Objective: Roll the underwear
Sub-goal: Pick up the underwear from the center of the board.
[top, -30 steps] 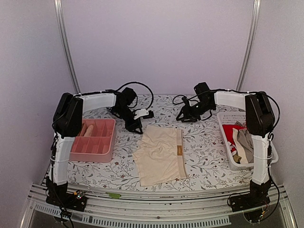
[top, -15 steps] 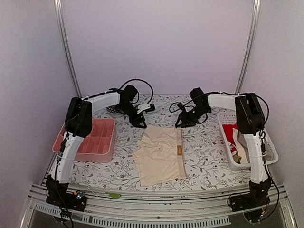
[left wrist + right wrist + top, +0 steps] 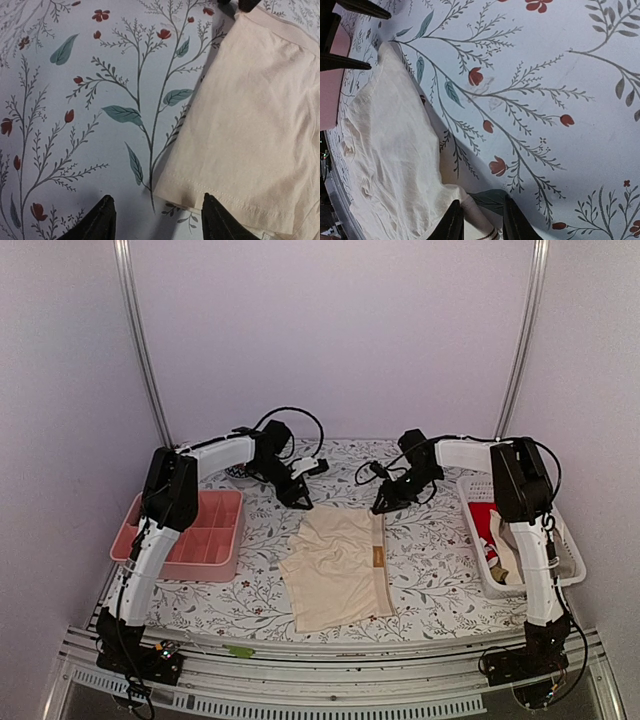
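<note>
One cream underwear (image 3: 340, 562) lies spread flat on the flowered tablecloth, its waistband with a small brown tag along the right side. My left gripper (image 3: 300, 499) is down at its far left corner. In the left wrist view the gripper (image 3: 157, 224) is open, and the hem corner of the underwear (image 3: 250, 120) lies between its fingertips (image 3: 220, 225). My right gripper (image 3: 383, 506) is at the far right corner. In the right wrist view the gripper (image 3: 481, 222) stands narrowly open astride the waistband corner of the underwear (image 3: 390, 150), with a strip of table showing beside the band.
A pink divided tray (image 3: 196, 531) sits at the left, under the left arm. A white basket (image 3: 560, 545) with red and grey clothes stands at the right edge. The left gripper's fingers (image 3: 350, 62) show at the top left of the right wrist view.
The left arm reached farther forward, and both arms dropped their grippers onto the underwear's far corners. The left jaws widened, the right jaws narrowed around the waistband. The underwear has not moved.
</note>
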{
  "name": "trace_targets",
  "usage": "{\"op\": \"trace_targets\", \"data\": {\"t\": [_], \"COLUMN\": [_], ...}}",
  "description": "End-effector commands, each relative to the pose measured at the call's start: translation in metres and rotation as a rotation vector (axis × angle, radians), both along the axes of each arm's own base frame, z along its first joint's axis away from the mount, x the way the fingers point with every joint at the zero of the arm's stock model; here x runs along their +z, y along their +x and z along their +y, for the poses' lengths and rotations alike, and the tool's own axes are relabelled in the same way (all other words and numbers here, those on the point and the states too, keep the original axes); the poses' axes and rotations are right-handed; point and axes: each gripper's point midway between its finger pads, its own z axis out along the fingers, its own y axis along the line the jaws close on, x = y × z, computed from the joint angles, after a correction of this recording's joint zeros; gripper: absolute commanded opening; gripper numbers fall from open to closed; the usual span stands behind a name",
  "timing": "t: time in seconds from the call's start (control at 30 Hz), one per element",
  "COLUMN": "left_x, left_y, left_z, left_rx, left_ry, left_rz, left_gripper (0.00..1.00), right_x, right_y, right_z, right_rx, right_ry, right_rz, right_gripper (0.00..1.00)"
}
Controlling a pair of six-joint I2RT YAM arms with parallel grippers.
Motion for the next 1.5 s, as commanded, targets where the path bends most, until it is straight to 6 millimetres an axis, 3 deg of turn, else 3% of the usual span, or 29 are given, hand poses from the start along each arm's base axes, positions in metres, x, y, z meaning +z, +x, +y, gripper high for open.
{"op": "trace_targets", "data": {"t": [0.0, 0.13, 0.23, 0.33, 0.5, 0.57, 0.63, 0.87, 0.97, 1.03, 1.2, 1.4, 1.47], "left_x": [-0.007, -0.016, -0.02, -0.025, -0.04, -0.037, -0.025, 0.05, 0.081, 0.095, 0.119, 0.124, 0.126], "left_y": [0.001, -0.004, -0.013, -0.026, -0.05, -0.049, -0.036, 0.055, 0.076, 0.077, 0.06, 0.031, 0.02], "left_z": [-0.011, -0.014, -0.015, -0.018, -0.016, -0.017, -0.017, -0.01, -0.01, -0.012, -0.014, -0.002, 0.0], "left_rx": [0.006, -0.002, -0.021, -0.042, -0.078, -0.07, -0.029, 0.142, 0.152, 0.129, 0.056, 0.034, 0.028], "left_ry": [-0.036, -0.024, -0.025, -0.02, 0.019, 0.008, -0.023, -0.181, -0.223, -0.246, -0.286, -0.277, -0.285], "left_rz": [0.032, 0.055, 0.086, 0.124, 0.174, 0.177, 0.152, -0.099, -0.205, -0.247, -0.263, -0.258, -0.248], "left_gripper": [0.58, 0.54, 0.44, 0.27, 0.15, 0.07, 0.0, 0.0, 0.0, 0.0, 0.0, 0.0, 0.0], "right_x": [-0.035, -0.033, -0.031, -0.025, -0.021, -0.003, 0.003, 0.033, 0.053, 0.066, 0.099, 0.136, 0.137], "right_y": [-0.02, -0.02, -0.019, -0.021, -0.027, -0.026, -0.023, 0.02, 0.039, 0.046, 0.052, 0.061, 0.056], "right_z": [-0.013, -0.012, -0.011, -0.011, -0.014, -0.012, -0.012, -0.013, -0.015, -0.016, -0.018, -0.01, -0.002], "right_rx": [0.025, 0.026, 0.024, 0.025, 0.017, 0.011, -0.01, -0.109, -0.161, -0.169, -0.143, -0.089, -0.049], "right_ry": [-0.083, -0.078, -0.072, -0.065, -0.062, -0.039, -0.032, -0.03, -0.024, -0.024, -0.023, 0.002, -0.012], "right_rz": [0.09, 0.088, 0.085, 0.08, 0.078, 0.043, 0.029, -0.098, -0.158, -0.202, -0.319, -0.452, -0.462], "right_gripper": [0.21, 0.07, 0.0, 0.0, 0.0, 0.0, 0.0, 0.0, 0.0, 0.0, 0.0, 0.0, 0.0]}}
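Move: The left hand's open fingers straddle the underwear's far left corner, which lies about 1 cm back, 2 cm to the right and 2 cm below. The underwear's middle is some 13 cm back and 7 cm right. The bowl stands roughly 8 cm ahead and 13 cm left of this hand, the pink box 6 cm back and 25 cm left. The underwear's far right corner already sits between the right fingertips, 1 cm below; the white basket is 5 cm back and 29 cm right of that hand. Both hands pinch the underwear's far corners: the right finishes closing almost in place, while the left first sinks and slips about 2 cm back and to the right as it shuts. Then, keeping their grips, both swing forward and up together, rising some 10 cm, fingers tipping outward from the base; near the top the left eases back a few centimetres while the right keeps going forward. ##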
